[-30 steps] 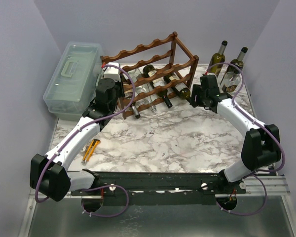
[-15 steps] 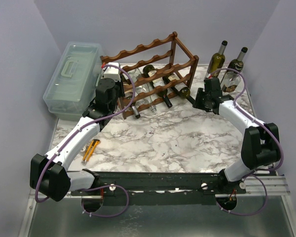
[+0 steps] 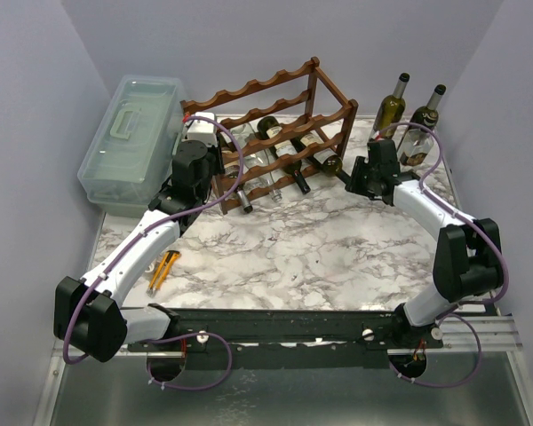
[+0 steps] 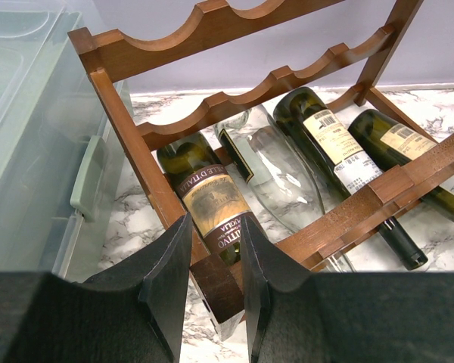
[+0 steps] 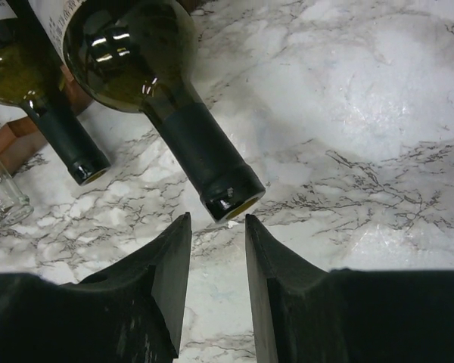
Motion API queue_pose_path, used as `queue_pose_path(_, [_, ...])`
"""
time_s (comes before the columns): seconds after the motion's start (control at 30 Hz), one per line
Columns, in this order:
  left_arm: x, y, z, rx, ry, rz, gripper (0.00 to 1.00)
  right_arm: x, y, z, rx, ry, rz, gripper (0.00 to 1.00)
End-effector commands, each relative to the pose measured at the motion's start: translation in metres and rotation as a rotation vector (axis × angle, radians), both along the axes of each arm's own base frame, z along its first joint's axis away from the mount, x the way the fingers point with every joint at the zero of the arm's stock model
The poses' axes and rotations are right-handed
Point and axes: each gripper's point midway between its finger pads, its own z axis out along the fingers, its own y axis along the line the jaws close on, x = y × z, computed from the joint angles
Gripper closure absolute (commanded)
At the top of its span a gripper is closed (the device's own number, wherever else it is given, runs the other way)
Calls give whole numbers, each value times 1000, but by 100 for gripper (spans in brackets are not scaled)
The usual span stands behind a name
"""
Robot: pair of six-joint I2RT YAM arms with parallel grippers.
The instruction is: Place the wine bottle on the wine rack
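Observation:
The dark reddish-brown wine rack [image 3: 275, 98] [image 4: 212, 113] stands at the back of the marble table and holds several lying bottles. At the right end of its lowest tier lies a green wine bottle [image 3: 327, 161] [image 5: 136, 53], its black-capped neck pointing out at my right gripper [image 3: 352, 180] [image 5: 218, 223]. That gripper sits just short of the bottle's mouth. Its jaws are a narrow gap apart with nothing between them. My left gripper [image 3: 215, 173] [image 4: 216, 223] is shut on the rack's front left corner post, beside a labelled dark bottle [image 4: 208, 197].
A pale green plastic box [image 3: 129, 142] [image 4: 23, 151] stands left of the rack. Two upright bottles [image 3: 393, 105] [image 3: 422, 124] stand at the back right corner. A yellow tool [image 3: 164, 269] lies by the left arm. Another neck [image 5: 68, 144] and a clear bottle [image 5: 0, 193] poke out beside the green one.
My right gripper has come down a little near the bottle's neck and narrowed its jaws. The left arm has not moved.

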Motion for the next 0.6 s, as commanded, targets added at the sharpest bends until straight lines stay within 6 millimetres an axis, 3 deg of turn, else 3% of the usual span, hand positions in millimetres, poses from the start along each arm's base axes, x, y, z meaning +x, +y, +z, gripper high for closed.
queue_pose_path(0.0, [-2,-12,-18,16,64,-54,68,12,-1,3,12,-50,-9,62])
queue_pose_path(0.37, [-1,-15,-22,15,75,-64,71,21,0,-31,12,9,-28,87])
queue_pose_path(0.57, [-1,-15,-24,19,79,-61,72,28,4,-45,23,29,-22,89])
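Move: The mouth of the rightmost bottle in the wine rack sticks up just in front of the right fingers, about 2 cm ahead, 1 cm left and 2 cm below. The next racked bottle's middle lies about 19 cm left and 6 cm ahead; of the standing bottles, the clear one is some 16 cm right and 9 cm ahead, the olive one about 8 cm right and 14 cm ahead. From the left hand, that bottle mouth lies some 35 cm right, 1 cm ahead and 20 cm below. The right hand first eases about 1 cm forward over the mouth of the rightmost racked bottle, then sinks nearly 4 cm, still creeping slightly forward, with its fingers slanting forward and down and the wrist hardly turning. On the way down the part-open fingers draw nearly shut, too narrow to go round the neck, and their tips come onto the near rim of the mouth and press the neck end down. ##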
